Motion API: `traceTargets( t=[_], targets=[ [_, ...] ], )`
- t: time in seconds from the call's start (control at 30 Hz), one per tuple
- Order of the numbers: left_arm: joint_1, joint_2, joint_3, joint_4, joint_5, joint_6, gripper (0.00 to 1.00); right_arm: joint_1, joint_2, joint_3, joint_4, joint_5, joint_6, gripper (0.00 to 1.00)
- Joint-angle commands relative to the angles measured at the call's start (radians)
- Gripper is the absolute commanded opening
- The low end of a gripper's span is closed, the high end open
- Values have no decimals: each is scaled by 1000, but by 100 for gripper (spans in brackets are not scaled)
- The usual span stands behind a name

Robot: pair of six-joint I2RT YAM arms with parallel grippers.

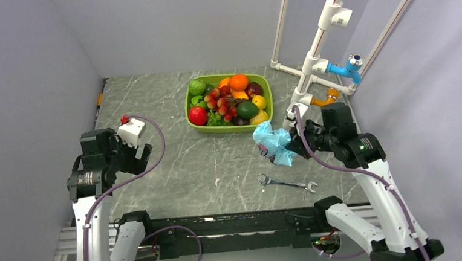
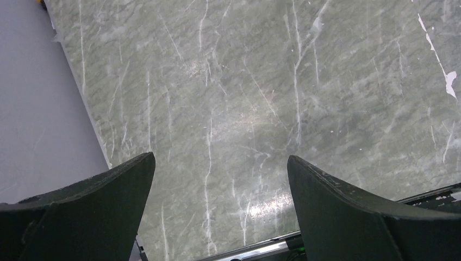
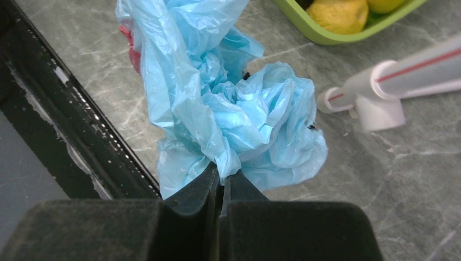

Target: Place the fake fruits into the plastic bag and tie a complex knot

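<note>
The fake fruits [image 1: 230, 99] lie piled in a lime-green tray [image 1: 228, 128] at the back middle of the table; a yellow one [image 3: 338, 13] shows in the right wrist view. The plastic bag [image 1: 274, 143] [image 3: 228, 103], light blue and crumpled, is just right of the tray's front corner. My right gripper [image 1: 295, 146] [image 3: 222, 176] is shut on a fold of the bag. My left gripper [image 1: 134, 150] [image 2: 220, 163] hangs open over bare table at the left, nothing between its fingers. No knot shows in the bag.
A metal wrench [image 1: 286, 182] lies on the table in front of the bag. A white pipe frame [image 1: 314, 47] with blue and orange fittings stands at the back right, its foot [image 3: 375, 103] close to the bag. Grey walls close in both sides.
</note>
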Motion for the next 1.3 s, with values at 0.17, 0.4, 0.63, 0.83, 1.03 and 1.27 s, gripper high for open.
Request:
traceTargets(
  t=[0.17, 0.4, 0.63, 0.83, 1.03, 1.27],
  targets=[
    [-2, 50, 81, -70, 148, 42, 99, 407, 178, 160, 63, 235, 113, 0],
    [-2, 79, 164, -95, 260, -16, 99, 704, 395, 261, 158, 388, 114, 0],
    [4, 108, 363, -216, 388, -47, 99, 761, 626, 480, 338, 341, 135, 0],
    [51, 161, 515, -235, 371, -202, 99, 721, 680, 423, 614, 268, 27, 0],
    [201, 238, 493, -149, 521, -404, 99, 678, 603, 221, 868, 239, -101, 0],
    [204, 488, 671, -272, 625, -184, 99, 681, 598, 84, 1071, 277, -203, 0]
  ],
)
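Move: The right gripper already holds the blue plastic bag. Its goal, the open left gripper, is about 50 cm to its left, level with it. The green basket of fruits is roughly 32 cm ahead of the right hand, 20 cm left and 19 cm below; the white pipe's foot is some 18 cm straight ahead and 20 cm down. From the left gripper, the bag is about 44 cm right, level fore and aft, a touch lower. Sweep the right gripper, still pinching the bag, about 25 cm left and then some 7 cm forward, towards the left gripper, turning counter-clockwise and tipping the fingers up. Meanwhile raise the left gripper, fingers wide open, about 13 cm while easing right, then start it forward and slightly down towards the bag, its left side rolling down some 30 degrees. ##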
